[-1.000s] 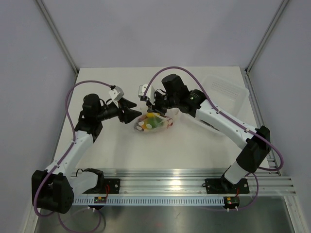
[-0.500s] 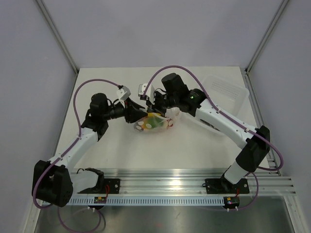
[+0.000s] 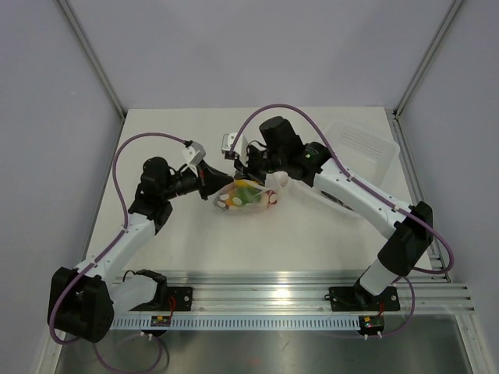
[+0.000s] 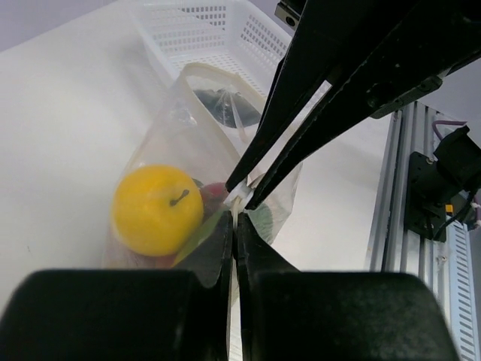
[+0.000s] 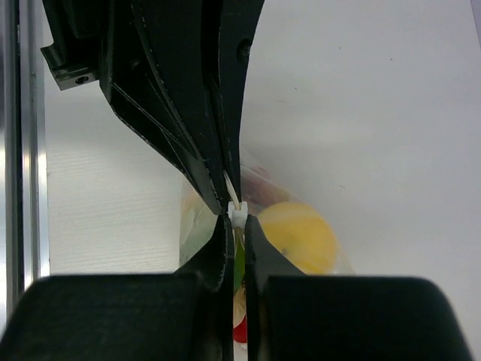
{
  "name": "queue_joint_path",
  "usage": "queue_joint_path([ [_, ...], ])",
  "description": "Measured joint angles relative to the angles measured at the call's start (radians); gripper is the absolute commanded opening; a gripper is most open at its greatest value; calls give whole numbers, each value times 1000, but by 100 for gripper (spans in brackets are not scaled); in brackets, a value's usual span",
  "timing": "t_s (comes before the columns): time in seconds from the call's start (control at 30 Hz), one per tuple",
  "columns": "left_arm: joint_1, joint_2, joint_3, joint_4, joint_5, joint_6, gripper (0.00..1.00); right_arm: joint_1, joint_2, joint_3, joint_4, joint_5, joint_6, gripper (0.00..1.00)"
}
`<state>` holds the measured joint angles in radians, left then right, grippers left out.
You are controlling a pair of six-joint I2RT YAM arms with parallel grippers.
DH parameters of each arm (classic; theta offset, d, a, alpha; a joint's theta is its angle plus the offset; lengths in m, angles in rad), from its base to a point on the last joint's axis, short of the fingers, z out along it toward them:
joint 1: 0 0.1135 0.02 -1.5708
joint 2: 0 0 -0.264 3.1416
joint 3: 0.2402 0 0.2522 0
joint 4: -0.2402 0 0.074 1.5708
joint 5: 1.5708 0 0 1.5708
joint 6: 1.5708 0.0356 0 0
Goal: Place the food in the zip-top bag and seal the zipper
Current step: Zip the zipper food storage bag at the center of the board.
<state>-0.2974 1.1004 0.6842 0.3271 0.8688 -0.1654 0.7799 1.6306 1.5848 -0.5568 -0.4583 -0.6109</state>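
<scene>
The zip-top bag (image 3: pixel 251 199) lies at mid-table with the food inside: a yellow lemon ball (image 4: pixel 154 209), red pieces and green bits. The lemon also shows in the right wrist view (image 5: pixel 298 236). My left gripper (image 3: pixel 221 185) is shut on the bag's top edge beside the zipper (image 4: pixel 237 197), seen in its own view (image 4: pixel 234 219). My right gripper (image 3: pixel 249 178) comes from the opposite side, tip to tip with the left, and is shut on the white zipper slider (image 5: pixel 236 213). The two grippers' fingertips almost touch over the bag mouth.
A rigid clear plastic tub (image 3: pixel 365 149) stands at the back right, behind the right forearm; it shows as a perforated white basket in the left wrist view (image 4: pixel 214 30). An aluminium rail (image 3: pixel 296 300) runs along the near edge.
My left gripper was open and left of the bag; it moved right to the bag mouth and closed on its top edge. The right gripper and the bag hardly moved.
</scene>
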Motion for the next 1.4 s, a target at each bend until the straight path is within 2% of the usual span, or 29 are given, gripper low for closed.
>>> queue_joint_path([
  [0.57, 93, -93, -24, 2, -72, -1, 0, -49, -39, -43, 14, -3, 6, 0],
  [0.97, 172, -99, -24, 4, -249, -43, 0, -143, -134, -157, 12, 23, 20, 0],
  [1.17, 201, -99, -24, 11, -389, -76, 0, -155, -195, -216, 14, 75, 48, 0],
  [1.4, 204, -97, -24, 26, -437, -124, 0, -155, -255, -277, 31, 109, 77, 0],
])
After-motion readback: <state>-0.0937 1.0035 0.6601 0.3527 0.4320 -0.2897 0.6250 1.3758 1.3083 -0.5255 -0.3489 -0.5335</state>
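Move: Just about 2 cm to the left hand's right, level and at the same height, the right hand's shut fingers hold the bag's slider; the left hand already grips the zipper's left end, so that end lies 2 cm to the right hand's left. The yellow fruit in the bag is about 3 cm ahead of the left hand, 4 cm right and 8 cm lower; the white bin's middle stands some 33 cm right, 8 cm ahead and 12 cm below. Pulling the two hands apart along the zipper: the left keeps its pinch on the left end and draws it about 11 cm left and 8 cm forward, rising slightly and turning some 35 degrees counter-clockwise. The right hand, starting a little later, keeps hold of the slider and drags it about 10 cm right towards the white bin, turning slightly clockwise. ##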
